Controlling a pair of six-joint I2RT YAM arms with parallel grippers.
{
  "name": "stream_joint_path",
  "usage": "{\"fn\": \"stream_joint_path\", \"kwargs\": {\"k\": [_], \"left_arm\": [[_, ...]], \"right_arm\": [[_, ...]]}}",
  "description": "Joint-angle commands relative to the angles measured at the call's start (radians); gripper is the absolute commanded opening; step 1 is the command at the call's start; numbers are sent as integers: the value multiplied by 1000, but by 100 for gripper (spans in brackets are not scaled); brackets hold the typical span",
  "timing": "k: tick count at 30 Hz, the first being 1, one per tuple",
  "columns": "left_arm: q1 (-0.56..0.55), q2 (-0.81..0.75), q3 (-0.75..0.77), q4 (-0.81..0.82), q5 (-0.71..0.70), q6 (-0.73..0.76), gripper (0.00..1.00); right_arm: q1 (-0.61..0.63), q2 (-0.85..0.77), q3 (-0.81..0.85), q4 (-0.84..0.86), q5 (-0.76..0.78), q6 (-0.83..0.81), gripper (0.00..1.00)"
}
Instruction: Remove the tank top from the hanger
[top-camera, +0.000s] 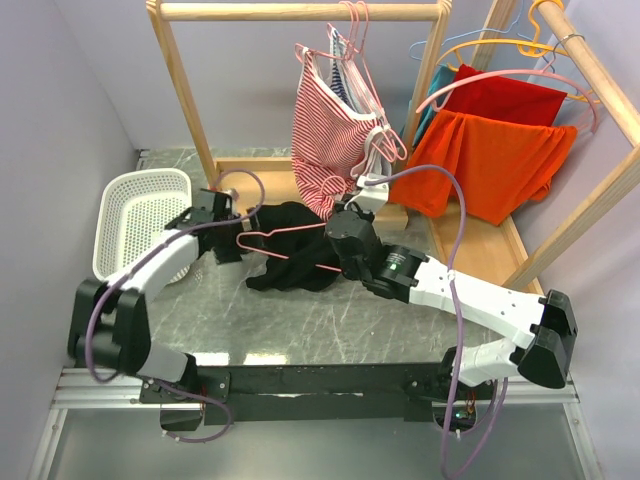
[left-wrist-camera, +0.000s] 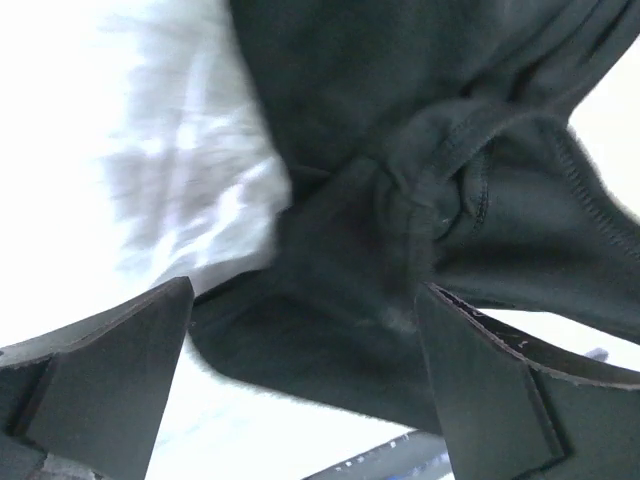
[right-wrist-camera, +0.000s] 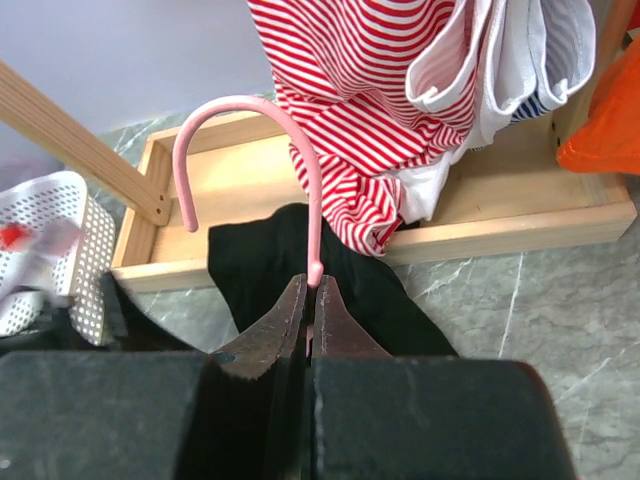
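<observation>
The black tank top (top-camera: 290, 258) hangs above the marble table, partly on the pink hanger (top-camera: 285, 234), whose wire runs across it. My right gripper (top-camera: 338, 238) is shut on the hanger's neck (right-wrist-camera: 314, 262), and the hook (right-wrist-camera: 235, 108) curves up and left beyond the fingertips. My left gripper (top-camera: 235, 232) sits at the garment's left edge. In the left wrist view, the left gripper (left-wrist-camera: 305, 370) stands wide open, with bunched black fabric (left-wrist-camera: 400, 200) just beyond and between its fingers (left-wrist-camera: 500, 390).
A white perforated basket (top-camera: 140, 215) stands at the left. Behind is a wooden rack (top-camera: 300, 12) holding a red-striped garment (top-camera: 325, 130), with its base tray (right-wrist-camera: 520, 215) just past the tank top. A second rack at the right carries orange (top-camera: 500, 165) and red clothes.
</observation>
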Motion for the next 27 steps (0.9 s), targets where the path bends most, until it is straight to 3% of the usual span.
{"fn": "stream_joint_path", "kwargs": {"k": [1,7,12,13,16,17,19,20,23,27], "left_arm": [[34,-166,24,29,-187,-6,99],[123,-159,130,2,-210,36,99],[142,-163,138,54,-111,99,99],[142,-179,127,108,50,114,99],[140,-185,115,182,320,201,100],[137,-185,112,196,472,208,100],[122,-174,116,203,585,247,99],[116,-168,124,174,713,269,99],[102,-157,139,115,845,350,100],[65,-156,139,105,866,390,99]], "right_arm": [[6,-43,7,14,40,-3,0],[7,-98,-47,-26,46,28,0],[6,-114,-59,-43,51,36,0],[7,-114,-59,-43,49,34,0],[7,-106,-53,-34,34,19,0],[7,-101,-50,-32,35,16,0],[6,-86,-46,-31,26,10,0],[4,-81,-36,-32,28,8,0],[6,-65,-26,-29,18,-1,0],[4,-66,-27,-6,-3,-15,0]]}}
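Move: The tank top, bunched under the hanger, has its middle about 10 cm to the left gripper's right, some 3 cm farther out and 3 cm below; from the right gripper it lies roughly 11 cm left, 3 cm ahead and 23 cm below. The pink hanger's middle is about 10 cm right of the left gripper, level with it fore and aft and some 7 cm higher. The basket stands about 30 cm to the left gripper's left and 5 cm ahead. Keep the left gripper wide open and lift it off the tank top about 15 cm, first swinging out forward and some 7 cm left, then bringing it back and about 11 cm right towards the right gripper, while the wrist turns clockwise and tips up until the fingers point right over the hanger's left end. Keep the right gripper pinching the hanger by its hook, easing it about 2 cm right. ##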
